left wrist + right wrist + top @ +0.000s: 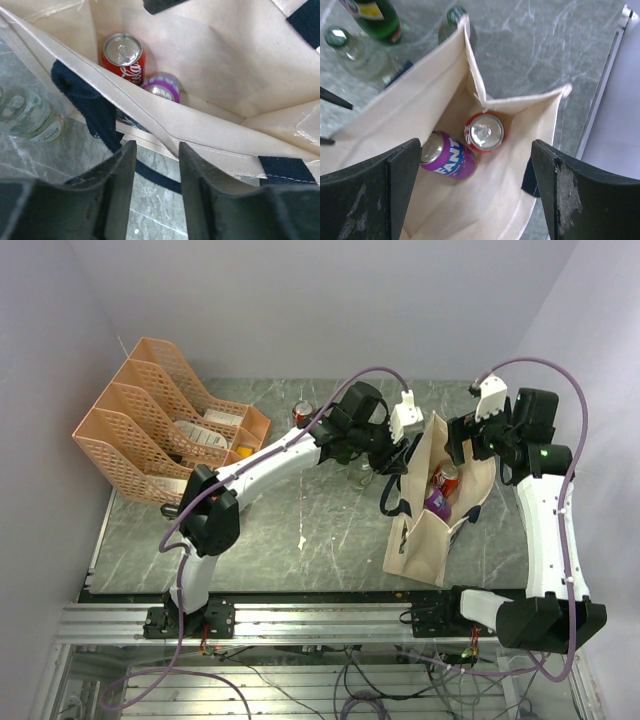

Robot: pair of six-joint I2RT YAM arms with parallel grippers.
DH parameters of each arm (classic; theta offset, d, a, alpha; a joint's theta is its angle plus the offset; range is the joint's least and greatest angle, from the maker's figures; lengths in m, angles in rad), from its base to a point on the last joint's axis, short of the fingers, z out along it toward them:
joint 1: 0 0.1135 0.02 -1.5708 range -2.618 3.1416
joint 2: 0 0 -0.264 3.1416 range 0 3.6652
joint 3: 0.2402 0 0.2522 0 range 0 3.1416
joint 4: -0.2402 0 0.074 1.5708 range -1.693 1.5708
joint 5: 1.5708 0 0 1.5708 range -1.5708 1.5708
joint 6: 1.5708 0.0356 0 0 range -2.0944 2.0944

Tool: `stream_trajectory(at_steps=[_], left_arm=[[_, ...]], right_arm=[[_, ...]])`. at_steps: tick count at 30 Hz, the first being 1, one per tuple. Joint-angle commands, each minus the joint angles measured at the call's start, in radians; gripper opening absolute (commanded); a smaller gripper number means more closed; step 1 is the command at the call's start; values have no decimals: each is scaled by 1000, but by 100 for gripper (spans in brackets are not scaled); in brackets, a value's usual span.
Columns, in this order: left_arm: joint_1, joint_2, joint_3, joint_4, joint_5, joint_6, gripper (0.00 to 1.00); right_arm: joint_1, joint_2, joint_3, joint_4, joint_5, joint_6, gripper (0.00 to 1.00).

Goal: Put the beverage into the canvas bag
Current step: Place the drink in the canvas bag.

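Note:
The cream canvas bag [425, 540] stands open on the table with navy handles [90, 107]. Inside it are two beverages. A red cola can [484, 132] stands upright and a purple Fanta can [447, 156] lies tilted beside it; both also show in the left wrist view, the red can [123, 55] and the purple can [162, 86]. My left gripper [156, 150] is open at the bag's left rim [165, 120], with nothing between its fingers. Above the bag's mouth my right gripper [475, 152] is open wide and holds nothing.
Orange file trays [150, 420] stand at the back left. Another red can [302, 412] sits on the table behind the left arm. A green bottle [375, 15] and clear bottles [355, 50] stand just left of the bag. The table's right edge [605, 85] is close to the bag.

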Motion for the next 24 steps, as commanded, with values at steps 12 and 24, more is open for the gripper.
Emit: stream_trajectory(at_steps=[12,24], left_arm=[[118,-248,-24,-176,-282,80,93],[357,-513,-337,-159,-370,103,92]], right_arm=[[259,201,258,107,-68,184,88],[453,402,300,100,-37,174,87]])
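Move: The right hand hangs empty over the bag; the front clear bottle stands about 23 cm to its left, 2 cm ahead and 17 cm lower, with the green bottle 4 cm left of that bottle and 6 cm farther out, and the rear clear bottle 9 cm ahead and 12 cm left of the hand. From the left hand, at the bag's left rim, the red can lies some 16 cm ahead, 25 cm left and 17 cm down, the purple can 12 cm ahead, 19 cm left. The right hand, empty and staying wide open, leaves the bag leftward by about 18 cm towards the front clear bottle, easing some 5 cm forward, first rising over the bag's left side and then sinking back nearly to its starting height as it turns some 20 degrees counter-clockwise. The left hand clears the way at the same time: its half-open fingers spread wide as it lifts from the bag's left rim, then it sweeps about 22 cm left and 9 cm forward towards the red and purple cans, swinging roughly 30 degrees counter-clockwise and starting to sink only at the end. ##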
